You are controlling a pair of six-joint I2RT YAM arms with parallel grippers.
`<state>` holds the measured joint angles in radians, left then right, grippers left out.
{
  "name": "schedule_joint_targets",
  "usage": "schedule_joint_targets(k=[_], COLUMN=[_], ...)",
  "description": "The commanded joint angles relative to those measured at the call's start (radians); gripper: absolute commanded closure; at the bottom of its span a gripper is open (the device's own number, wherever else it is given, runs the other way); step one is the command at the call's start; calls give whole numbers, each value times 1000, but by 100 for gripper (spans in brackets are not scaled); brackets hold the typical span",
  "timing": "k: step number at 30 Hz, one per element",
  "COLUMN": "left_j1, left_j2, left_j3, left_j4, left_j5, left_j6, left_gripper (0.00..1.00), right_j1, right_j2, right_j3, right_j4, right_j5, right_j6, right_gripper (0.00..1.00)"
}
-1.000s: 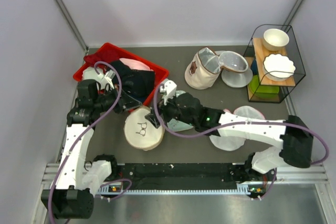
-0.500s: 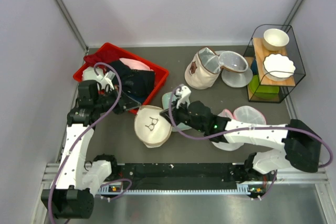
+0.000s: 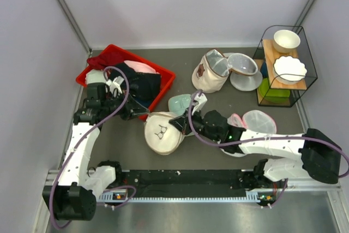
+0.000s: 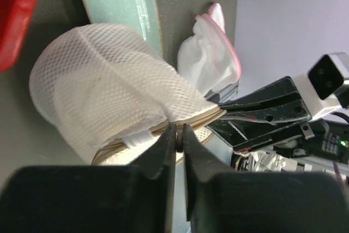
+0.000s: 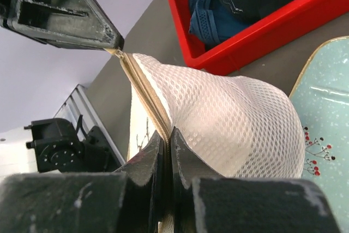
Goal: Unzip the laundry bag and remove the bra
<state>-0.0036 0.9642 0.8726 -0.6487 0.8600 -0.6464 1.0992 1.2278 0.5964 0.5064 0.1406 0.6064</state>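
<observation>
The laundry bag (image 3: pixel 162 133), a cream-white padded drum with a small black bra icon on its round face, lies tilted at the table's middle. My left gripper (image 3: pixel 146 114) is shut on the bag's zip edge at its left; in the left wrist view its jaws (image 4: pixel 178 136) pinch a small dark piece at the tan zip band. My right gripper (image 3: pixel 179 124) is shut on the zip seam at the bag's right side, and the right wrist view shows its jaws (image 5: pixel 166 135) closed on that seam beside the mesh wall (image 5: pixel 229 124). The bra is hidden.
A red bin (image 3: pixel 109 58) with dark garments stands at back left, right behind the bag. A teal tray (image 3: pixel 179 103) lies under my right arm. Mesh bags with pink trim (image 3: pixel 257 119), a beige pouch (image 3: pixel 208 75) and a wire rack with bowls (image 3: pixel 286 64) are to the right.
The right gripper went from open to shut on the bag's zip seam. The bag shifted right and toward the near edge; the right arm moved with it.
</observation>
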Motion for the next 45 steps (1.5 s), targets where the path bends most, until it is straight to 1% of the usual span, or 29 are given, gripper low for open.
schedule_joint_targets(k=[1, 2, 3, 4, 5, 7, 9, 12, 13, 14, 16, 19, 20, 22, 24, 26, 27, 29, 30, 31, 32, 33, 34, 35, 36, 38, 39, 43, 45], left_j1=[30, 28, 27, 27, 24, 25, 24, 19, 16, 14, 16, 11, 7, -41, -88, -128, -184, -261, -356, -407, -456, -540, -582, -623, -707, -780, -833, -933, -970], left_j2=[-31, -56, -70, -87, -103, -113, -124, -148, -154, -166, -182, -211, -228, -243, -260, -277, -280, -286, -288, -283, -269, -259, -246, -216, -193, -113, -87, 65, 93], left_j3=[95, 110, 124, 149, 164, 221, 249, 263, 259, 255, 229, 189, 181, 167, 160, 148, 134, 115, 105, 103, 105, 115, 118, 124, 147, 173, 198, 259, 295], left_j4=[-46, -64, -86, -95, -110, -175, -207, -242, -258, -285, -308, -325, -324, -331, -351, -353, -351, -325, -313, -296, -293, -292, -286, -276, -282, -287, -278, -241, -249], left_j5=[-251, -278, -324, -337, -354, -410, -426, -371, -366, -371, -387, -398, -374, -391, -442, -460, -492, -548, -584, -655, -688, -719, -777, -818, -890, -1014, -1035, -1125, -1211], left_j6=[111, 131, 142, 154, 172, 189, 214, 279, 290, 309, 321, 341, 355, 356, 352, 331, 315, 256, 232, 212, 174, 153, 136, 105, 90, 48, 38, -10, -51], left_gripper=[80, 77, 69, 46, 37, 25, 23, 23, 22, 23, 22, 23, 23, 23, 23, 24, 25, 25, 25, 25, 26, 26, 26, 26, 26, 26, 26, 27, 27], right_j1=[-19, -19, -24, -27, -30, -44, -55, -61, -61, -61, -59, -62, -62, -62, -64, -65, -68, -99, -113, -122, -124, -125, -127, -128, -128, -128, -128, -128, -128], right_j2=[51, 64, 94, 110, 124, 166, 203, 260, 275, 274, 256, 135, 22, -97, -242, -307, -365, -418, -442, -500, -526, -550, -583, -591, -596, -582, -571, -515, -505], right_j3=[147, 172, 222, 250, 273, 315, 362, 436, 448, 454, 450, 395, 319, 240, 159, 116, 99, 38, 13, -12, -55, -72, -82, -92, -92, -77, -69, -30, -21], right_j4=[-176, -215, -232, -252, -259, -226, -232, -296, -343, -361, -406, -416, -358, -321, -357, -435, -506, -586, -610, -612, -612, -612, -617, -620, -631, -640, -640, -651, -651], right_j5=[4, -15, -71, -88, -108, -169, -214, -228, -222, -211, -162, -67, -55, 20, 116, 209, 278, 316, 336, 346, 353, 372, 378, 384, 392, 384, 376, 358, 358], right_j6=[38, 33, 30, 39, 59, 84, 122, 138, 147, 156, 159, 141, 112, 90, 61, 59, 67, 113, 127, 141, 156, 159, 161, 164, 164, 148, 145, 135, 132], right_gripper=[100, 98, 98, 98, 100, 100, 100, 98, 66, 46, 17, 13, 11, 7, 6, 5, 5, 6, 6, 6, 5, 6, 6, 6, 6, 6, 6, 5, 5])
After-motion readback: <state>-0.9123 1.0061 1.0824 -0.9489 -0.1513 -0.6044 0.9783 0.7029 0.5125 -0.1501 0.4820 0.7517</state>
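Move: The left hand, holding the zip's far-left end, has the laundry bag's middle some 7 cm back, 7 cm to its right and 8 cm below; the red bin is about 14 cm ahead and 10 cm left, low down. From the right hand, on the zip's right part, the bag's middle is about 6 cm left, 1 cm back and 6 cm down, the green tray some 3 cm ahead and 4 cm right on the table, and the pink-trimmed bag about 30 cm right and 6 cm back. Left fingers let go of the zip end; that hand rises about 6 cm while swinging left, comes back, then sweeps right and down, open and rolling some 40 degrees, to the bag's near rim. The right hand keeps its pinch while taking the zip edge about 6 cm left, then opens and swings off right over the tray in a high arc, sinking again and turning clockwise. ##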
